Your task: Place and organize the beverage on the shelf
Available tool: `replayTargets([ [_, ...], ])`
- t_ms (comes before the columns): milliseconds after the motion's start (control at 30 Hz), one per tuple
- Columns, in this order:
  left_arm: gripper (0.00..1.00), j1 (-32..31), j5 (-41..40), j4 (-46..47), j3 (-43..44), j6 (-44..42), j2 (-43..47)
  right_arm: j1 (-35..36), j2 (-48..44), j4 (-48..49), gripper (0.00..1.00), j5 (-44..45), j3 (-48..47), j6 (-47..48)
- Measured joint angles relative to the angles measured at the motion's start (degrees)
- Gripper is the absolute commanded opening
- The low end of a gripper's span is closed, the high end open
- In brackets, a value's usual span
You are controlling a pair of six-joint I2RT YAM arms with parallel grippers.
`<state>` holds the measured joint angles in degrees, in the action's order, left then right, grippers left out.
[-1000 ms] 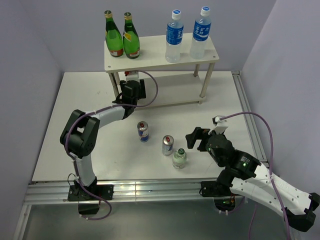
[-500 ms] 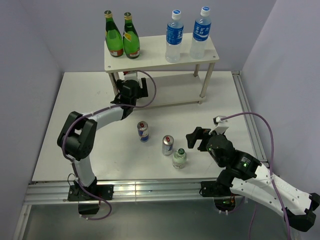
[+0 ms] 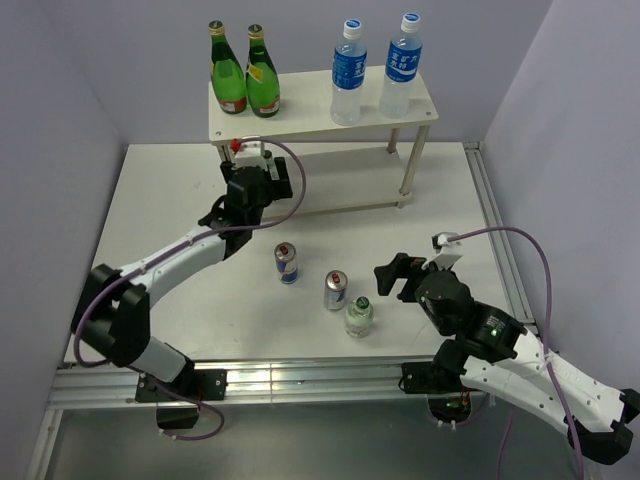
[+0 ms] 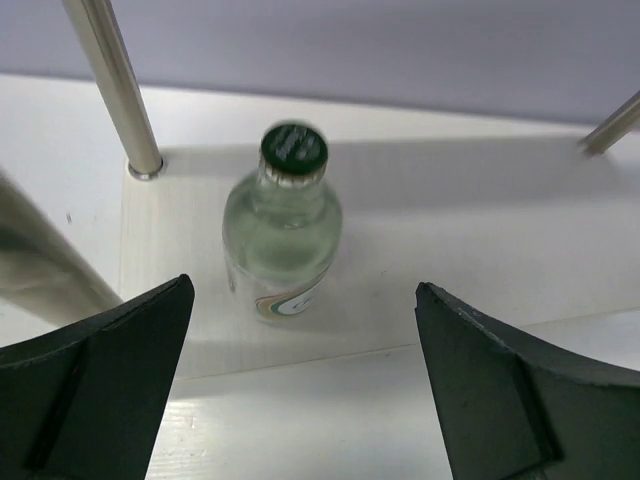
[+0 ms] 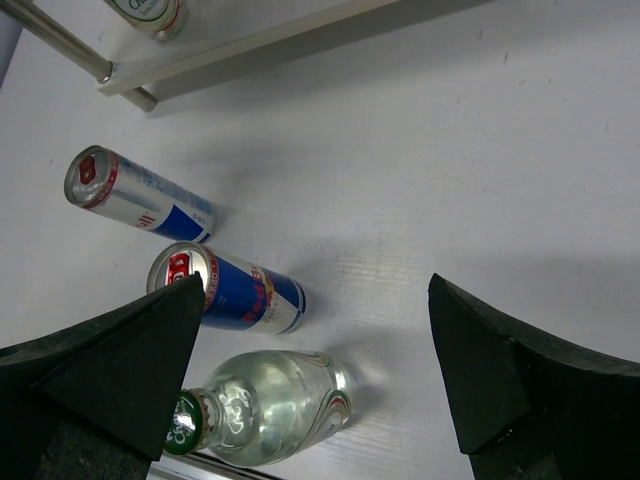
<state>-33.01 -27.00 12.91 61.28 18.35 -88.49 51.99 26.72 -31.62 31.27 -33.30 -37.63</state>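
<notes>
The cream shelf [image 3: 322, 105] carries two tall water bottles [image 3: 348, 75] on its top board. A small green-capped bottle [image 4: 283, 232] stands upright on the lower board [image 4: 480, 240], close to a post. My left gripper [image 4: 303, 300] is open just in front of it, its fingers apart from the glass; from above, the left gripper [image 3: 255, 160] sits at the shelf's left end. Two slim cans [image 3: 287, 263] [image 3: 335, 290] and another small green-capped bottle [image 3: 358, 316] stand on the table. My right gripper [image 3: 408, 268] hovers open to their right, empty.
Two green glass bottles [image 3: 245, 75] stand on the top board's left end. In the right wrist view the cans [image 5: 228, 290] lie above the left finger [image 5: 110, 370] and the small bottle [image 5: 265, 405] to its right. Shelf posts [image 4: 115, 85] flank the lower tier.
My left gripper has opened and let go of the small bottle, which now stands on the lower board. Its elbow has swung down and left. The right arm has barely moved.
</notes>
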Motion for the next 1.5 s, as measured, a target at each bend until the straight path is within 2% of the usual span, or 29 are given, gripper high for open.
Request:
replayTargets([
  [267, 0.99, -3.78, -2.08, -2.97, -2.27, 0.94, 11.89, 0.52, 0.13, -1.27, 1.0, -0.15, -0.5, -0.83],
  [433, 0.99, -6.69, -3.15, -7.63, -4.26, 2.45, 17.18, 4.26, 2.21, -4.66, 1.0, -0.61, -4.46, -3.39],
  [533, 0.99, -8.72, -3.32, -10.93, -5.62, 3.72, 21.09, 10.71, 4.26, -7.89, 1.0, 1.6, -8.0, -7.54],
  [667, 0.99, -11.04, -3.74, -14.88, -7.21, 4.74, 26.69, 25.73, 9.07, -17.03, 1.0, 9.64, -12.37, -18.95],
  [767, 0.99, -12.61, -4.61, -17.66, -7.69, 5.22, 30.45, 37.38, 14.51, -27.1, 1.0, 14.58, -14.78, -31.91],
  [867, 0.99, -14.29, -5.92, -19.32, -7.69, 5.46, 32.61, 44.44, 20.65, -35.43, 1.0, 17.14, -15.87, -44.5],
  [967, 0.99, -15.93, -6.67, -20.52, -7.72, 5.55, 34.12, 49.57, 27.56, -39.6, 1.0, 18.4, -16.17, -55.23],
  [1067, 0.99, -16.35, -6.91, -20.94, -8.22, 5.62, 34.99, 51.17, 31.52, -40.33, 1.0, 19.32, -14.88, -60.43],
  [1233, 0.99, -16.37, -6.93, -21.2, -9.53, 6.36, 35.3, 51.25, 29.97, -37.88, 1.0, 21.75, -8.11, -64.5],
  [1367, 0.99, -16.41, -6.91, -21.29, -10.49, 6.47, 35.56, 51.01, 28.41, -31.76, 1.0, 24.02, -2.64, -62.14],
  [1500, 0.99, -16.46, -6.93, -21.27, -11.54, 6.6, 36.26, 50.34, 32.41, -26.67, 1.0, 26.38, -2.05, -60.02],
])
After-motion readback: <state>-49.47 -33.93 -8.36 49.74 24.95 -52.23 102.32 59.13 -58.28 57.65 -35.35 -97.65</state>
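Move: The soda bottle still on the table stands about 5 cm back, 7 cm left and 8 cm below the right hand; the near can 2 cm ahead, 12 left, the far can 10 ahead, 22 left, both 10 cm down. From the left hand, the far can lies about 14 cm back, 4 right and 14 down, and the shelved soda bottle 7 cm ahead, straight on and 7 down. The soda bottle on the table draws the open right hand, which swings some 12 cm back and 6 left, sinks about 9 and tips further down, then eases forward towards it from the near side. Off the shelved bottle, the open left hand backs out about 16 cm, rising, then settling slightly, and turning a little clockwise. ##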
